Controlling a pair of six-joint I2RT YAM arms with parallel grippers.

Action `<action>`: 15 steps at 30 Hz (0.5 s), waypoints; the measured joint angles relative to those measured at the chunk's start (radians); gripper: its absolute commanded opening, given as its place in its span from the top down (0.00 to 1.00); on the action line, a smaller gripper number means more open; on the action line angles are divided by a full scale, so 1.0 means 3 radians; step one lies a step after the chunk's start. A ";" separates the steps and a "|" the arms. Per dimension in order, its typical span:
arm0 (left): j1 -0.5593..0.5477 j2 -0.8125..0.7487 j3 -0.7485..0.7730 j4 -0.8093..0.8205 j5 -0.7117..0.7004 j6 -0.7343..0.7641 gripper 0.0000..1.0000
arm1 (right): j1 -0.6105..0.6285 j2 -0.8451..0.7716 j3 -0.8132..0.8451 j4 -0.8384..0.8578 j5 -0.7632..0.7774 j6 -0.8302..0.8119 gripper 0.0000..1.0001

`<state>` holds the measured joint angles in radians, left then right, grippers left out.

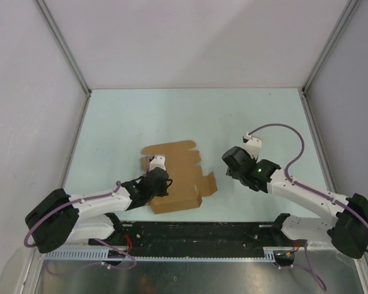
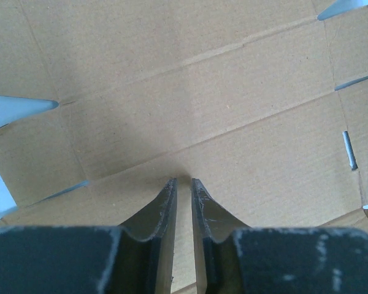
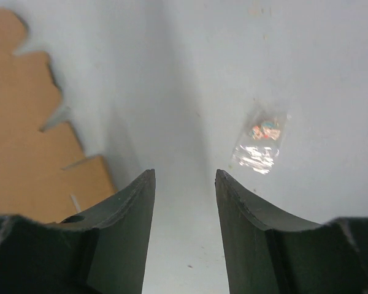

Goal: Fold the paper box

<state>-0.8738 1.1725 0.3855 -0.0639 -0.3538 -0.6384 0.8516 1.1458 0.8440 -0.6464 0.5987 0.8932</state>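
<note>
The paper box (image 1: 183, 174) is a partly folded brown die-cut sheet with creases, slits and tabs, lying in the middle of the pale table. My left gripper (image 1: 161, 184) is over the sheet's near-left part, tips down on the cardboard. In the left wrist view the paper box (image 2: 202, 92) fills the frame, and my left gripper (image 2: 183, 179) shows only a narrow slit, with nothing in it. My right gripper (image 1: 230, 164) hangs just right of the sheet. In the right wrist view it (image 3: 184, 173) stands open over bare table, the paper box's (image 3: 24, 153) notched edge to its left.
A tiny clear plastic scrap (image 3: 260, 141) lies on the table ahead and right of the right fingers. Grey walls close the table (image 1: 129, 116) on the left, back and right. A black rail (image 1: 196, 236) with the arm bases runs along the near edge.
</note>
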 measured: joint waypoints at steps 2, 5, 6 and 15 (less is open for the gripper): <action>0.0000 0.0001 0.0000 0.0000 -0.0001 0.0001 0.82 | -0.0055 0.0029 -0.0144 -0.0003 -0.0142 -0.0018 0.51; 0.0000 0.0013 0.0000 0.0004 -0.0001 0.0001 0.83 | -0.0064 0.0146 -0.0247 0.0125 -0.0346 -0.0074 0.52; 0.0000 0.0018 0.0000 0.0006 -0.0001 0.0001 0.83 | -0.0064 0.0188 -0.0273 0.0179 -0.0397 -0.0081 0.52; 0.0000 0.0019 0.0000 0.0008 -0.0003 0.0005 0.84 | -0.0069 0.0676 -0.0476 0.0685 -0.0750 -0.0164 0.55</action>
<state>-0.8738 1.1782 0.3855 -0.0616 -0.3546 -0.6369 0.8310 1.3487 0.7013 -0.4408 0.3737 0.8440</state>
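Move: The box's upright right side flap stands about 8 cm to the right hand's left, 2 cm back and some 10 cm below. The clear packet lies about 5 cm to that hand's right, level with it and 12 cm below; the front wall's middle is about 19 cm left and 9 cm back, 11 cm below. From the left hand, the flap is about 15 cm right and 2 cm ahead, at about its height. The right hand sinks about 9 cm beside the side flap, drifting slightly nearer, fingers tipping some 15 degrees steeper. ##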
